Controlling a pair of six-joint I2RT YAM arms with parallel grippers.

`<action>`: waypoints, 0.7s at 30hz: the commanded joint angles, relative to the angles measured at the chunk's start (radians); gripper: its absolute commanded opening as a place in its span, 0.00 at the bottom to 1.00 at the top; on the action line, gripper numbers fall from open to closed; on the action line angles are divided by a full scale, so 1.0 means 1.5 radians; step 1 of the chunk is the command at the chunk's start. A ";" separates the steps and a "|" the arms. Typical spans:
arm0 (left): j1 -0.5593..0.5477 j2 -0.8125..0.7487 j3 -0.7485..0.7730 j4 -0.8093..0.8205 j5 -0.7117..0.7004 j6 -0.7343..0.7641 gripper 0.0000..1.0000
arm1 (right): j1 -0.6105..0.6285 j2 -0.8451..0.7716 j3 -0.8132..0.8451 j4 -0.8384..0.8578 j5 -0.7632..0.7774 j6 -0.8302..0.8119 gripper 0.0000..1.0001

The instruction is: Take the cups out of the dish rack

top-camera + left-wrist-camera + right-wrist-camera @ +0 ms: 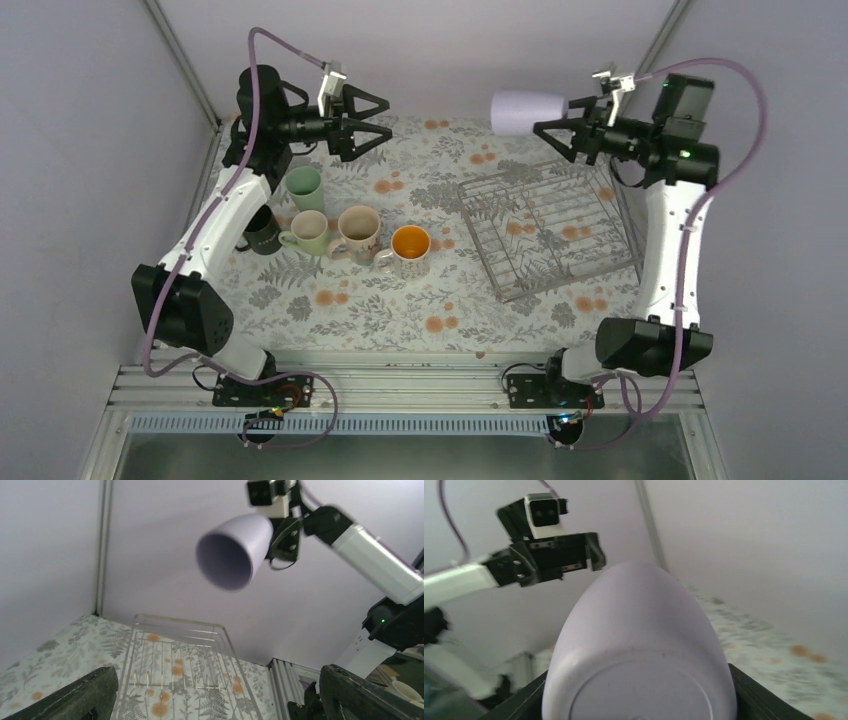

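The lavender tumbler [528,112] hangs on its side high above the table's far edge, its mouth toward the left arm. My right gripper [572,120] is shut on its base; in the right wrist view the tumbler [639,630] fills the space between both fingers [519,702]. My left gripper [375,122] stands wide open and empty, facing the tumbler [231,552] from the left. The dish rack [570,281] holds nothing. On the cloth to its left stand the green tumbler [304,188], black mug [262,232], pale green mug [311,232], cream patterned mug [358,232] and orange-lined mug [410,246].
A fern-patterned cloth [360,310] covers the table. Grey walls and frame posts [185,60] close in the back and sides. The left wrist view looks over the rack [180,619] toward the right arm [372,560].
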State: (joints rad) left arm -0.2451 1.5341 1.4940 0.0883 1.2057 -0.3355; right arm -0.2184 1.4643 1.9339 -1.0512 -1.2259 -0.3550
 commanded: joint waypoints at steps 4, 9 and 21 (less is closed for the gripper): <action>-0.025 0.062 0.119 0.004 0.073 -0.022 1.00 | 0.083 -0.038 -0.137 0.400 -0.153 0.307 0.24; -0.061 0.117 0.221 -0.105 0.057 0.062 1.00 | 0.104 0.012 -0.098 0.438 -0.139 0.349 0.22; -0.101 0.215 0.347 -0.156 0.064 0.108 1.00 | 0.147 0.123 -0.018 0.423 -0.122 0.342 0.21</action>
State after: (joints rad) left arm -0.3820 1.8271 1.9278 -0.1062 1.2858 -0.2256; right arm -0.0261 1.6123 1.8587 -0.4202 -1.3991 0.1516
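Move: Off to the left hand's right, about 23 cm away, 1 cm ahead and some 3 cm higher, is the purple cup, its mouth facing this hand. The orange mug stands roughly 38 cm below, 3 cm back and 4 cm right; the beige mug is at that height, 2 cm ahead and 7 cm left. From the right hand, the open left gripper lies about 27 cm left, 2 cm ahead and 3 cm lower; the rack is 42 cm below, 4 cm ahead, 8 cm right. Bringing the purple cup to the open left gripper high over the table, the right hand keeps its hold and goes about 6.5 cm left, then forward some 4 cm, turning counter-clockwise and tipping its fingers up. The left hand comes to meet the cup, moving about 7 cm right while rising and then sinking partway back, turning slightly clockwise with fingers wide open. ##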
